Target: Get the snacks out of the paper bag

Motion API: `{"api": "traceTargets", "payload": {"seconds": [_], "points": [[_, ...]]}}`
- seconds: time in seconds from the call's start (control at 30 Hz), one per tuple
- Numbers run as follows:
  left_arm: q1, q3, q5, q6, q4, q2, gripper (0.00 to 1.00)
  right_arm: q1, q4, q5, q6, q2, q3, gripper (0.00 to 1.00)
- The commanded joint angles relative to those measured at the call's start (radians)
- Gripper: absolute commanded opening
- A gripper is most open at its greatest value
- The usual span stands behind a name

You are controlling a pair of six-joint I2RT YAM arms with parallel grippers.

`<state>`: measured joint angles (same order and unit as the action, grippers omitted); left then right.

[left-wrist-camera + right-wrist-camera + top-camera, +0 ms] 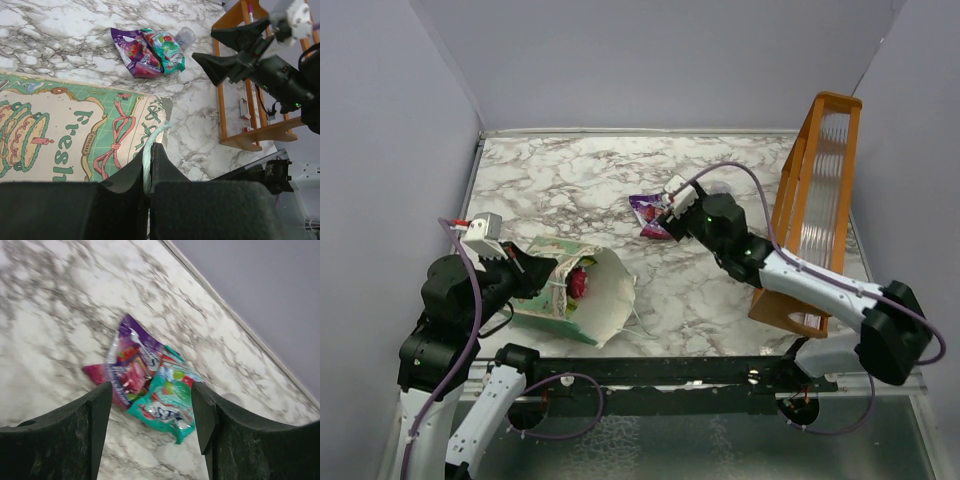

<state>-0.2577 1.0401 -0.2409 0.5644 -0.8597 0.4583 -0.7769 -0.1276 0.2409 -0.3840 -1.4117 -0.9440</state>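
The paper bag (570, 300) lies on its side at the left, mouth open to the right, its green and cream front (75, 135) showing in the left wrist view. A pink-red snack (580, 283) shows inside the mouth. My left gripper (148, 165) is shut on the bag's thin string handle (155, 132). A purple snack (132, 362) and a teal snack (170, 400) lie overlapping on the marble mid-table. My right gripper (150, 410) hangs well above them, open, with nothing held; the teal packet shows in the gap between its fingers.
An orange wooden rack (815, 200) stands along the right side, close behind the right arm. A small clear plastic cup (186, 36) sits just beyond the two packets. Grey walls close off the table at the back and both sides.
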Motion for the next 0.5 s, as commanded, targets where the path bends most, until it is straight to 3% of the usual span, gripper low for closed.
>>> {"api": "traceTargets", "payload": {"seconds": [0.0,0.2,0.33,0.47], "points": [[-0.005,0.011,-0.035,-0.029,0.032,-0.014,0.0,-0.009,-0.11,-0.371,0.172,0.182,0.178,0.65],[-0.005,0.033,-0.005,-0.038,0.012,0.0,0.0,-0.144,-0.293,-0.669,0.171,0.328,0.312,0.61],[-0.005,0.039,0.008,-0.031,0.011,0.005,0.0,-0.291,-0.37,-0.65,0.132,0.306,0.343,0.61],[-0.003,0.045,0.011,-0.03,0.009,0.003,0.0,-0.434,-0.459,-0.49,0.072,0.189,0.338,0.6]]}}
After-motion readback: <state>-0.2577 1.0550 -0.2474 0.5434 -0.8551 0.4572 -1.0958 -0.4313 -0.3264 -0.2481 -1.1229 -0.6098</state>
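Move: Back and to the left of the empty right hand, about 17 cm back, 25 cm left and 9 cm below, the red snack shows inside the paper bag. The purple snack lies some 3 cm ahead and 5 cm left of the right hand, the teal snack 4 cm ahead and 4 cm right, both roughly 14 cm below. From the left hand, the red snack is about 6 cm back, 3 cm right and 18 cm down. Swinging away from the two snacks already out, the right hand sweeps back some 20 cm and left about 10 cm, rising only slightly, towards the bag's mouth. It turns roughly 50 degrees counter-clockwise with a roll that lifts its left side, so the open fingers end up facing the opening. The left hand keeps its pinch on the bag's handle cord. ##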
